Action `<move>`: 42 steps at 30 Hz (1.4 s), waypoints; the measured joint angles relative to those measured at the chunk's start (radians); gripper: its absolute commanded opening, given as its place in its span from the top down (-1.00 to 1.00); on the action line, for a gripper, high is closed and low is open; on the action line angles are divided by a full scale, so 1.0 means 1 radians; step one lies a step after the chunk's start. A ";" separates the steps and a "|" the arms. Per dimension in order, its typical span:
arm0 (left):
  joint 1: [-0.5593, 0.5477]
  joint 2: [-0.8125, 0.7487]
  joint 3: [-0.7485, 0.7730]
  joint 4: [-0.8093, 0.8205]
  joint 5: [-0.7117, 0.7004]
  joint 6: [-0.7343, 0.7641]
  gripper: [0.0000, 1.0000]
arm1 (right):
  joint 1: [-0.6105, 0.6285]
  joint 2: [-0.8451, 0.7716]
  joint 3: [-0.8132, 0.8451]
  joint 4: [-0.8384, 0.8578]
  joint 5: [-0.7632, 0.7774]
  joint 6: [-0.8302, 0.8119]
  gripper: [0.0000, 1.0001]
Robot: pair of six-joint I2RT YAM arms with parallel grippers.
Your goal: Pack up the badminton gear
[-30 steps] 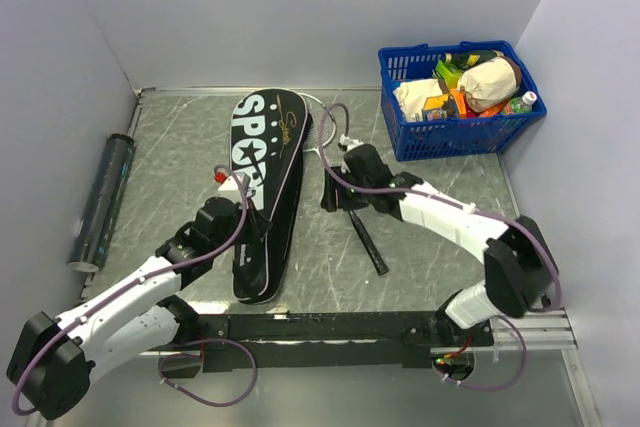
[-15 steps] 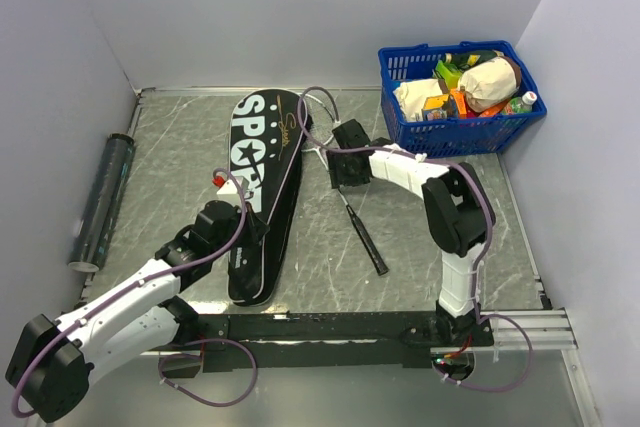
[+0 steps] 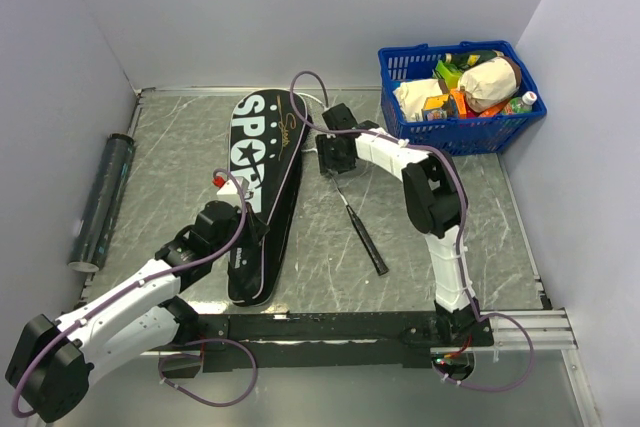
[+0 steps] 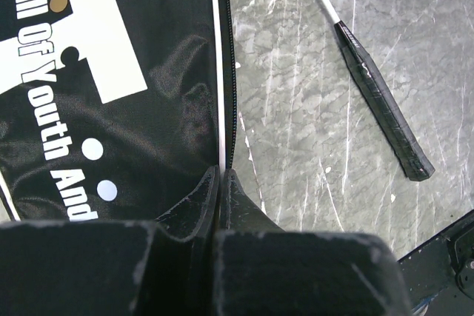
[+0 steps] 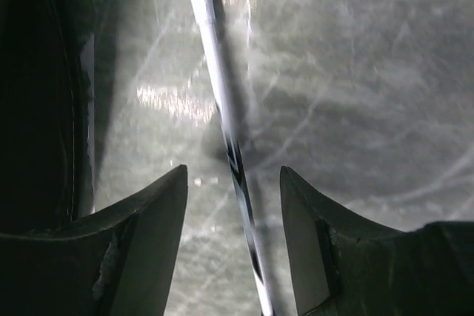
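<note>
The black bag (image 3: 262,162) lettered "SPORT" lies lengthwise left of centre. My left gripper (image 3: 243,239) is shut on the bag's zip edge (image 4: 221,109), and the fabric wrinkles toward its tips (image 4: 220,173). A thin racket (image 3: 366,241) lies to the right of the bag, its black handle (image 4: 381,101) toward me. My right gripper (image 3: 335,172) hangs open over the racket's shaft (image 5: 222,109), one finger on each side without touching (image 5: 233,175). The frame's throat shows at the top of the right wrist view. The dark tube (image 3: 100,202) lies along the left wall.
A blue basket (image 3: 450,139) full of groceries stands at the back right corner. Walls close in the table on the left, back and right. The arms' black base rail (image 3: 330,325) runs along the near edge.
My right arm has folded in and its gripper has slid up the racket's shaft toward the head. The left gripper has stayed shut at the bag's edge, and the bag's near end has shifted slightly left.
</note>
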State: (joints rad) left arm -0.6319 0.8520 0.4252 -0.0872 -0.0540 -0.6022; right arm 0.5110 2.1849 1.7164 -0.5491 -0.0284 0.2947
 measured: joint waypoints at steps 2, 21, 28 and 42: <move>0.000 0.000 0.000 0.000 0.000 0.000 0.98 | 0.000 0.023 0.019 -0.007 0.002 0.006 -0.11; 0.000 0.000 0.000 0.000 0.000 0.007 0.98 | 0.006 0.004 -0.056 0.019 0.053 0.076 0.87; 0.000 -0.011 0.000 0.000 0.000 0.007 0.98 | 0.036 -0.035 -0.121 0.056 0.076 0.108 1.00; 0.000 -0.018 0.000 0.000 0.003 0.007 0.98 | 0.143 -0.404 -0.500 -0.096 0.097 0.193 1.00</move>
State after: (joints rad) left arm -0.6319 0.8337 0.4248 -0.0868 -0.0505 -0.5953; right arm 0.6544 1.7813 1.2160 -0.6449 0.0685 0.4877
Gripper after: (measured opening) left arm 0.021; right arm 0.153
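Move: The racket's shaft lies right beneath the right hand, some 2 cm below and running between its open fingers just short of the throat. The racket head's middle is about 17 cm ahead and 7 cm left of that hand, the handle some 22 cm back and 9 cm right, and the bag's middle 20 cm left and 9 cm back. From the left hand the shaft lies roughly 19 cm ahead and 21 cm right, 8 cm below. The racket's shaft is taken just below the throat: the right hand sinks about 2 cm over it, closes its fingers and pinches it. It then draws the racket back towards the base by some 15 cm, ever faster and drifting slightly right, rising a little at the end. The left hand stays put, still pinching the bag's zipped edge. ##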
